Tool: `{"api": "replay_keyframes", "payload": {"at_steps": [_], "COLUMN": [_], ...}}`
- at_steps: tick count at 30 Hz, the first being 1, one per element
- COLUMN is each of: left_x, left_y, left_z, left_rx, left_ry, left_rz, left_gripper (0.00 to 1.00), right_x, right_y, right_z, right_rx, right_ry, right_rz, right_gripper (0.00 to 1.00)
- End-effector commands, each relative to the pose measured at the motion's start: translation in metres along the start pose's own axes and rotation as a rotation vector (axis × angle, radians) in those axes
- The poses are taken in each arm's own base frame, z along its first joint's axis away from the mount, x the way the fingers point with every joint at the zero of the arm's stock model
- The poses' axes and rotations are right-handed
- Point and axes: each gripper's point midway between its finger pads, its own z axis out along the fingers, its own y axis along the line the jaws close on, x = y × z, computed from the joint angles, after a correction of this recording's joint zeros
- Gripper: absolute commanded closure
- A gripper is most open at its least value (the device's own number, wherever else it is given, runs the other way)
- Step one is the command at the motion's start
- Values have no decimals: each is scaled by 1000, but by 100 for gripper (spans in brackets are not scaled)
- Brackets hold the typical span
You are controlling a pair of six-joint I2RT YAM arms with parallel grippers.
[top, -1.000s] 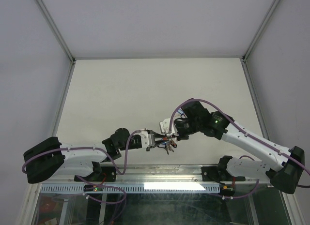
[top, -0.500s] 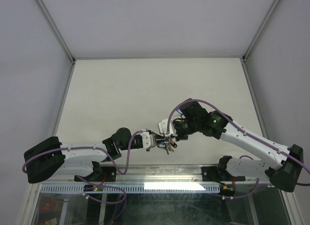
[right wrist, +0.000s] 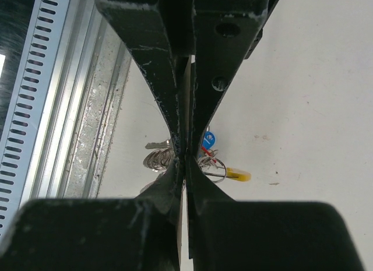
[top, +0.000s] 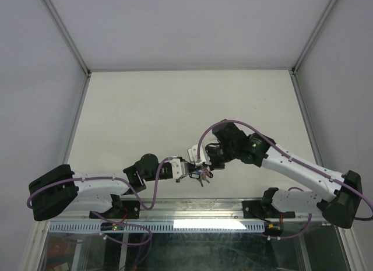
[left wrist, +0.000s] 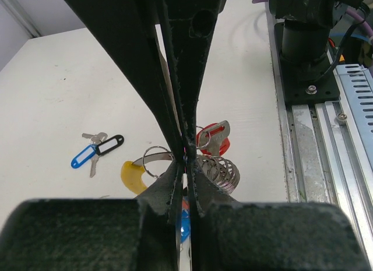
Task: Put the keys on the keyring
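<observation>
The keyring is a thin silver hoop with a yellow section, and it hangs between the two arms. My left gripper is shut, with the silver band running into its tips. A red-tagged key and a bunch of small rings sit just right of those tips, and a blue tag shows below them. My right gripper is shut on the same bunch, with the yellow section and a blue tag beside its tips. Two loose keys, blue-tagged and black-tagged, lie on the table.
The white tabletop stretches behind the arms and is walled on three sides. A metal rail and the arm base run along the near edge, close to the bunch.
My left gripper's jaws have closed at the keyring. The right arm has shifted slightly left and stays shut.
</observation>
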Motion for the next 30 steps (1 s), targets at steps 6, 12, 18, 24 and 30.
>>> {"api": "replay_keyframes", "payload": {"at_steps": [6, 12, 18, 24, 30], "left_x": [-34, -39, -40, -45, -50], "left_y": [16, 16, 22, 29, 40], "left_z": [6, 1, -5, -12, -20], "left_rx": [-57, -85, -137, -199, -271], "left_ry": [-105, -174, -233, -304, -352], "left_rz": [16, -17, -84, -131, -165], "left_gripper": [100, 100, 100, 100, 100], "right_x": [-31, -50, -53, -39, -29], "right_y": [-19, -33, -60, -85, -81], "right_z": [-5, -12, -36, -66, -75], "right_rx": [65, 142, 284, 473, 543], "right_ry": [-81, -194, -298, -383, -525], "right_rz": [-40, 67, 281, 564, 839], "right_gripper": [90, 67, 59, 58, 60]}}
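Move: The keyring is already between the two hands: its middle lies about 2 cm below the left fingertips and roughly 3 cm below the right ones, straight under both. From the right hand, the ring's yellow sleeve is some 4 cm ahead and 3 cm lower, level sideways. The red-tagged key is about 2 cm back and 2 cm right, 1 cm lower. The loose keys on the table lie roughly 12 cm ahead, 8 cm right and 15 cm down. The keyring stays pinched in the shut left fingers while the right fingers open to a bit under half and come off the small metal ring beside them. The right hand then backs away forward and up, some 9 cm in all, edging left and then right, turning clockwise as its fingers lift. The left hand eases a little forward and up, its fingertips tilting upwards about 15 degrees. ##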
